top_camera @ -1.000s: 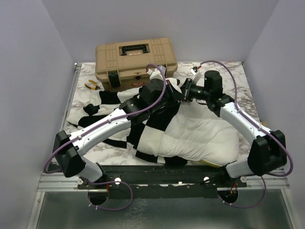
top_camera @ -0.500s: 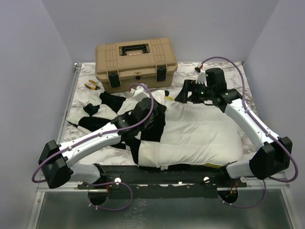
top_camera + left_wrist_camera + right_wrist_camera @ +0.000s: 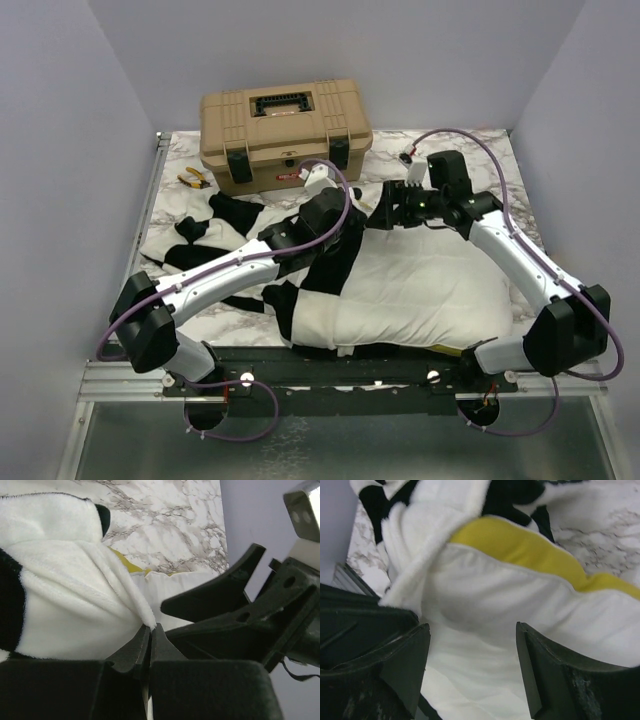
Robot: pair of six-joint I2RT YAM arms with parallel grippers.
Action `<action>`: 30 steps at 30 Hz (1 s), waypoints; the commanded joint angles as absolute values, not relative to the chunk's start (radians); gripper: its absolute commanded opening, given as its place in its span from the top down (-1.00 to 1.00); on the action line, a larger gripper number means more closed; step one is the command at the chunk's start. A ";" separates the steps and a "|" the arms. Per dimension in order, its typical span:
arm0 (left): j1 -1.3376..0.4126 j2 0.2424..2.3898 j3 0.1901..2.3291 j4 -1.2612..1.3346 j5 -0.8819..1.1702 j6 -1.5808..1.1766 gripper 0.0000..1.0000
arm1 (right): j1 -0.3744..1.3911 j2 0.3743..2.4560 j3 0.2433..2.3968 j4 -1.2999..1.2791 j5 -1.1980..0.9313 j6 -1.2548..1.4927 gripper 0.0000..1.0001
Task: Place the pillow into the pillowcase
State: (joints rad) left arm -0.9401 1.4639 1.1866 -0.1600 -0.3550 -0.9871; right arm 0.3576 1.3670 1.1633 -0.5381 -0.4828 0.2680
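Observation:
The white pillow point(image 3: 420, 280) lies across the middle and right of the table, and its yellow edge strip point(image 3: 520, 545) shows in the right wrist view. The black and cream checked pillowcase point(image 3: 215, 235) is draped over its left end. My left gripper point(image 3: 150, 628) is shut on a fleecy fold of the pillowcase point(image 3: 75, 605); from above, this left gripper point(image 3: 352, 218) sits at the pillow's far left corner. My right gripper point(image 3: 380, 213) faces it a short way off. In its wrist view the right gripper point(image 3: 472, 647) is open, and the pillow point(image 3: 485, 605) lies just beyond its fingers.
A tan toolbox point(image 3: 285, 130) stands at the back, just behind both grippers. A yellow-handled tool point(image 3: 193, 178) lies left of it on the marble table point(image 3: 500, 170). Purple walls close in on both sides.
The right gripper has gone from shut to open and dipped towards the pillow's corner. The left gripper pulled back with the pillowcase edge, then moved forward to the right gripper again.

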 commanded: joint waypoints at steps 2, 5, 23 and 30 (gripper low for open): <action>-0.941 1.453 1.246 -0.142 -0.280 -0.951 1.00 | 0.353 1.471 1.267 -0.374 -0.623 0.328 -0.39; -0.935 1.428 1.240 -0.144 -0.293 -0.959 1.00 | 0.353 1.523 1.293 -0.346 -0.616 0.337 -0.35; -0.921 1.496 1.438 -0.142 -0.192 -0.943 1.00 | 0.362 1.544 1.002 0.379 -1.061 0.837 1.00; -0.933 1.602 1.604 -0.142 -0.001 -0.986 1.00 | 0.362 1.505 0.871 0.711 -0.978 1.175 1.00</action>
State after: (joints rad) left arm -0.9157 1.5665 1.4910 -0.2504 -0.1711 -0.9421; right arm 0.3462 1.5311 0.9321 0.4294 -0.9569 0.9203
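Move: The pillow's yellow edge, where the pillowcase rim crosses it, lies about 4 cm ahead of the open right hand, 5 cm to its left and 3 cm below; the pillow's middle is some 17 cm back, 10 cm to the right and 14 cm below that hand. The toolbox sits about 22 cm ahead and 26 cm left. From the left hand, already pinching the rim, the same edge is roughly 5 cm ahead, 2 cm right and 6 cm below. Pillow edge and rim are met by the right hand, which reaches some 5 cm forward and leftward, dips, and shuts on them while drawing slightly back, then lifts about 6 cm, still working left and rolling its left side up nearly 40 degrees. The left hand keeps the pillowcase rim pinched and raises it 7 to 8 cm, swinging right towards the right hand late on. ##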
